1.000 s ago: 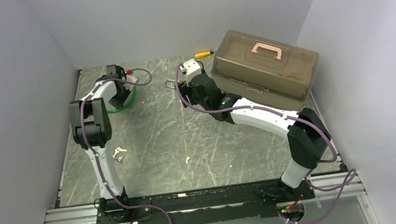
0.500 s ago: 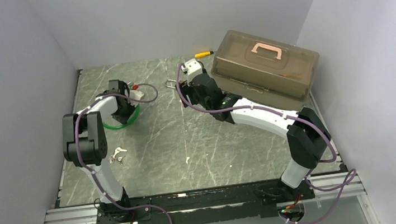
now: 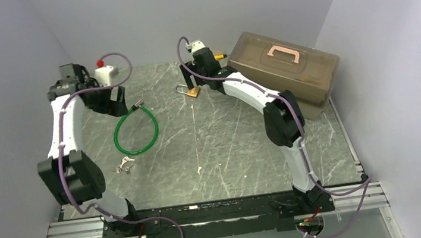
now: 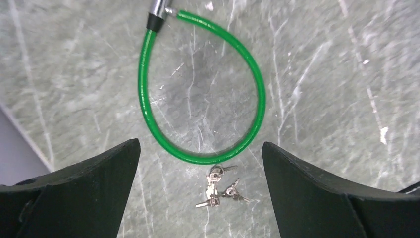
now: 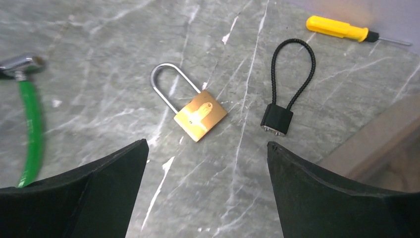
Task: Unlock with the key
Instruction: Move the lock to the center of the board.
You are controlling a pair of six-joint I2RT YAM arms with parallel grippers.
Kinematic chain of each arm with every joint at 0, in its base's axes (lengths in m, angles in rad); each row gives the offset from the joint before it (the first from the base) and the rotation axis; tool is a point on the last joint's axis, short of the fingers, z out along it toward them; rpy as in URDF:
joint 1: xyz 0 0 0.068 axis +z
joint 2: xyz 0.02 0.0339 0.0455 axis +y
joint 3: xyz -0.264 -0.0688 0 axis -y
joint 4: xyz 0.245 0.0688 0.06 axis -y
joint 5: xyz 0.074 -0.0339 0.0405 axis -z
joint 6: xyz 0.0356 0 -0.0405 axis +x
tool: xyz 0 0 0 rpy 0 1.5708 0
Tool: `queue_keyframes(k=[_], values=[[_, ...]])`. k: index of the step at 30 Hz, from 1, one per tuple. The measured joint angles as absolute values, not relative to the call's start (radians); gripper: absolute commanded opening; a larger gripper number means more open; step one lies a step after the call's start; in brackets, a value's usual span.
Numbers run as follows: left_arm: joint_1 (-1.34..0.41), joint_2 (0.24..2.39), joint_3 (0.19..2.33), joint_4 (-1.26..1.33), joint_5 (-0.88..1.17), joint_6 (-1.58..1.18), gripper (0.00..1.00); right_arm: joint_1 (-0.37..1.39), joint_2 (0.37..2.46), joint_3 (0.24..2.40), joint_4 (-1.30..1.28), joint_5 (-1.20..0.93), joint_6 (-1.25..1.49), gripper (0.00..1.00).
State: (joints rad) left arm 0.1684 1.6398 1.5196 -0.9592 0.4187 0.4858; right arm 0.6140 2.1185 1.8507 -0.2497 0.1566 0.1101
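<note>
A small cluster of pale silvery keys [image 4: 220,186] lies on the marble table just below the green cable lock [image 4: 203,159]; in the top view the keys [image 3: 123,165] sit left of centre. My left gripper [image 4: 199,143] hangs open and empty high above them, near the back left [image 3: 116,101]. The small brass padlock [image 5: 200,119] lies flat with its shackle shut, at the back middle [image 3: 193,91]. My right gripper [image 5: 207,143] stands open and empty just above and in front of it [image 3: 191,76].
A black cord loop lock [image 5: 277,119] lies right of the padlock. A yellow screwdriver [image 5: 337,29] rests by the back wall. A large brown toolbox [image 3: 284,74] fills the back right. The green cable loop [image 3: 116,136] lies between the left gripper and the keys.
My left arm has lifted up and back and its gripper has opened, leaving the green cable lock lying nearer the keys. My right arm has stretched toward the back, uncovering the padlock.
</note>
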Motion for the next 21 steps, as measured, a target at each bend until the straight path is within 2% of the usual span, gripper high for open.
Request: queue_keyframes(k=[6,12,17,21], values=[[0.249,1.496,1.531,-1.048,0.558,0.486,0.99,0.607,2.315,1.979,-0.297,0.178,0.097,0.94],[0.273,1.494,1.430,-1.109,0.616,0.495,0.99,0.605,2.427,2.056,-0.304,0.178,0.098,0.94],[0.279,1.490,1.391,-1.126,0.635,0.496,0.99,0.585,2.506,2.199,-0.307,0.171,0.110,0.93],[0.281,1.475,1.384,-1.123,0.655,0.492,0.99,0.573,2.557,2.280,-0.307,0.168,0.121,0.87]])
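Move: The brass lock lies about 8 cm ahead of my right hand, some 2 cm to its left and 16 cm below. The black cable lock stands about 6 cm farther out than the brass lock and 9 cm to its right; the yellow screwdriver is some 16 cm beyond the brass lock and 13 cm to its right. From my left hand, the brass lock lies roughly 21 cm ahead, 24 cm to the right. I sink my right hand about 10 cm towards the brass lock while easing forward, then slide it forward over the lock with barely any rise, some 7 cm forward in all, fingers staying wide open. My left hand, also open and empty, rises briefly, then draws back about 7 cm towards its base, sinking again and tilting its fingertips rightwards. ##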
